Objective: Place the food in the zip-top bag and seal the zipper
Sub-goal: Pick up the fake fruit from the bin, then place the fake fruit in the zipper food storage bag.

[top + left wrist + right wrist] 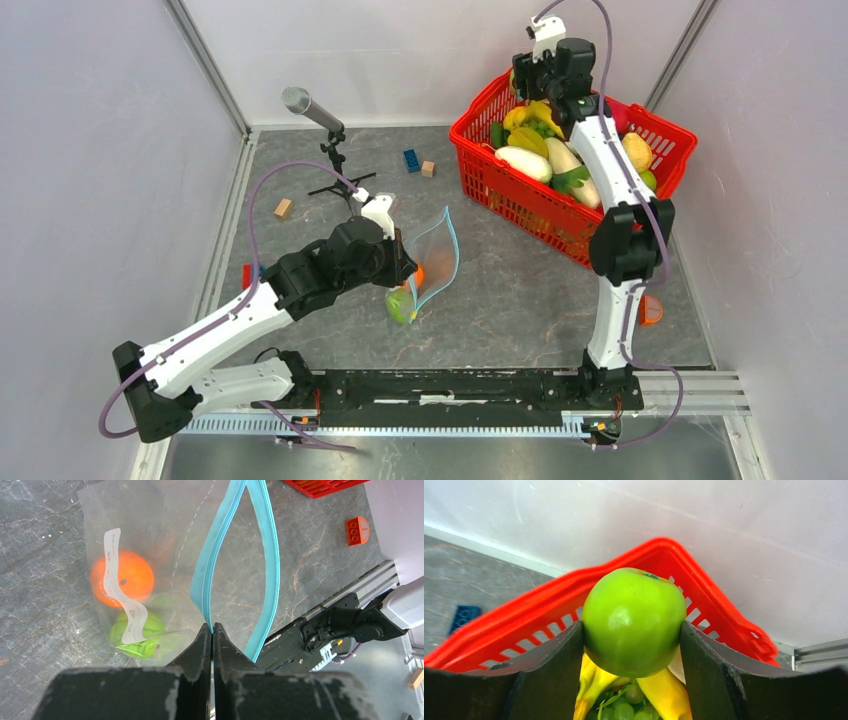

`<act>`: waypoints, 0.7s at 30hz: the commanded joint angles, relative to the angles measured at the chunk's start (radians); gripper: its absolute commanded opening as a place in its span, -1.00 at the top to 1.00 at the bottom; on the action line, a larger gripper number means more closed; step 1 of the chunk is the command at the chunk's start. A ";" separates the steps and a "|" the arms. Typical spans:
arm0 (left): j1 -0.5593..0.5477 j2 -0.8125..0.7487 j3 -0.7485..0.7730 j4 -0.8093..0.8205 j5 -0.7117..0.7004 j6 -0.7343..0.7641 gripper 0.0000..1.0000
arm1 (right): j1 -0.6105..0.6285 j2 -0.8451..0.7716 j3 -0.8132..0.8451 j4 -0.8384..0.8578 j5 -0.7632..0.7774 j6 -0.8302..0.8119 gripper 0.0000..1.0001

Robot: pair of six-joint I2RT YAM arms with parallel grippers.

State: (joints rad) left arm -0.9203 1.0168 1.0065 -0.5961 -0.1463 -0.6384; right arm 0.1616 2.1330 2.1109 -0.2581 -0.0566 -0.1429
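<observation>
The clear zip-top bag hangs mouth-open at the table's middle. My left gripper is shut on one lip of its light blue zipper; the other lip bows away to the right. Inside the bag lie an orange and a green round fruit, behind a white label strip. At the back right, my right gripper is shut on a green apple, both fingers pressed against its sides, just above the basket's contents. In the top view that gripper is over the basket's far corner.
The red mesh basket at the back right holds bananas, grapes and other toy produce. A microphone on a small tripod stands at the back left. A blue brick, wooden blocks and an orange brick lie on the floor.
</observation>
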 commanded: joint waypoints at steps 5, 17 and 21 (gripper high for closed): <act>0.005 -0.031 -0.021 0.042 0.005 0.020 0.96 | 0.002 -0.367 -0.298 0.157 -0.119 0.099 0.22; 0.005 -0.013 -0.012 0.062 0.019 0.029 0.95 | 0.012 -0.825 -0.825 0.360 -0.447 0.272 0.20; 0.005 -0.017 -0.022 0.073 0.016 0.022 0.96 | 0.061 -0.969 -0.983 0.377 -0.549 0.289 0.19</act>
State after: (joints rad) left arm -0.9203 1.0046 0.9878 -0.5724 -0.1455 -0.6384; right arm 0.1776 1.2903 1.2385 0.0406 -0.4633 0.1020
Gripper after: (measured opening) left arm 0.037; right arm 0.687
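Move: From the right hand, already holding the green apple over the basket, the bag mouth lies about 41 cm back, 20 cm left and 8 cm lower. The bananas are some 14 cm below, 1 cm ahead and 4 cm right; the white eggplant is 11 cm back, 3 cm right and 14 cm below; the basket's left corner is 6 cm back, 13 cm left and 8 cm below. From the left hand, the mouth is 5 cm right, 1 cm ahead, 2 cm lower. Lift the right gripper with the green apple still pinched between its fingers and draw it back over the basket towards the open bag, some 22 cm back and 9 cm up, most of the rise coming early, easing about 5 cm left. Turn the hand some 20 degrees counter-clockwise and roll its left side up as you go. Keep the left gripper still, shut on the bag's edge. ##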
